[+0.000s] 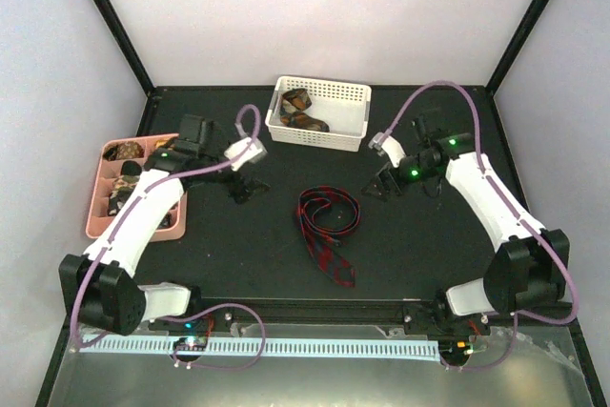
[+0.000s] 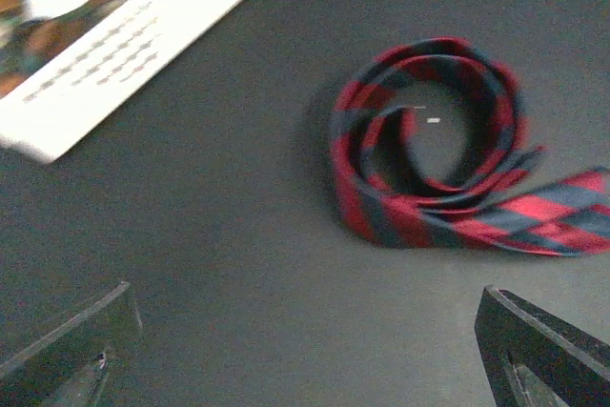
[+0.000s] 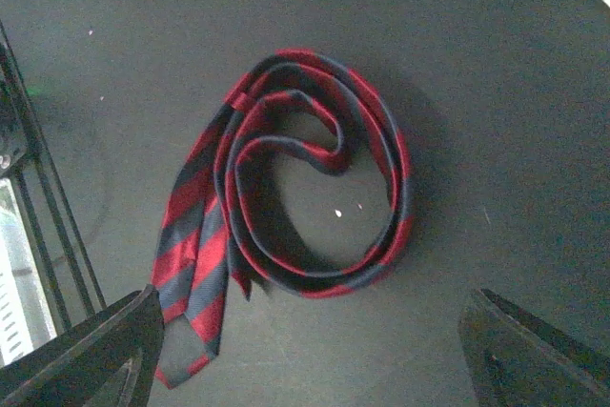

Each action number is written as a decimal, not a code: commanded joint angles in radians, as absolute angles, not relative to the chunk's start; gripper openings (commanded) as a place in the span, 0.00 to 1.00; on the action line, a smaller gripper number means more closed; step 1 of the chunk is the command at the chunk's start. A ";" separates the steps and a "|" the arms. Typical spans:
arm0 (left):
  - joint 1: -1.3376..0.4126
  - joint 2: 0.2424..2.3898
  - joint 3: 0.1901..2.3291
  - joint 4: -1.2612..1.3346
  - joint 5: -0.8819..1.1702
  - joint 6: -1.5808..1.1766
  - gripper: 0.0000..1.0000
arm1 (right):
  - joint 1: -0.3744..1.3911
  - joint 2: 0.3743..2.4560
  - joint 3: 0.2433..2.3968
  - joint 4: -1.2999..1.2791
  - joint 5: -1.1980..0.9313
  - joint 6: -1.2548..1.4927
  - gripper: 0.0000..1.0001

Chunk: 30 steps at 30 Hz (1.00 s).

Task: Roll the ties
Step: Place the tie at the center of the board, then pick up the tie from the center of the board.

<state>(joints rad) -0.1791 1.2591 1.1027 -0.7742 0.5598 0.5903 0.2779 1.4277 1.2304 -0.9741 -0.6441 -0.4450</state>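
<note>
A dark red-and-navy striped tie [image 1: 331, 260] lies as a loose open coil in the middle of the black table, its wide end trailing toward the near edge. My left gripper [image 1: 244, 192] hovers to its left, open and empty. In the left wrist view the tie [image 2: 355, 199] sits ahead and to the right of the open gripper [image 2: 305, 355]. My right gripper [image 1: 383, 186] hangs to the tie's right, open too. The right wrist view looks down on the coil [image 3: 393, 171], with the gripper [image 3: 315, 359] apart from it and nothing between its fingers [image 3: 91, 355].
A white basket [image 1: 318, 139] at the back holds brown patterned rolled ties [image 1: 303, 113]; it also shows in the left wrist view [image 2: 124, 54]. A pink tray [image 1: 92, 218] with several rolled ties stands at the left. Black frame posts rise at the back corners.
</note>
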 commanded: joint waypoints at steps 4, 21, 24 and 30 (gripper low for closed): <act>-0.415 1.353 1.096 -0.834 0.625 0.777 0.97 | 0.240 1.359 1.053 -0.895 -0.717 -0.581 0.73; -0.331 1.309 1.061 -0.798 0.618 0.604 0.94 | 0.662 1.575 0.992 -0.634 -0.403 -0.577 0.54; -0.307 1.290 1.058 -0.805 0.621 0.602 0.94 | 0.662 1.610 1.017 -0.660 -0.396 -0.614 0.50; -0.296 1.287 1.047 -0.795 0.631 0.599 0.95 | 0.661 1.615 0.998 -0.758 -0.339 -0.807 0.55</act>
<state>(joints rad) -0.3023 1.3056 1.0531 -0.8093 0.5964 0.6125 0.6601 1.6218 0.9890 -0.6994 -0.3897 -0.6666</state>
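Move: The right hand, its fingers still wide, has the coiled tie about 10 cm to its left, 4 cm back and some 17 cm below. The tie's tail lies about 17 cm back and 9 cm to the left, the white basket some 18 cm ahead and 13 cm to the left. From the left hand the coil is about 18 cm to the right, 5 cm back and 19 cm below. Right hand sinks 14 cm, back-left to the coil's near-right edge, half closing; left dips back-right, returning partway. ##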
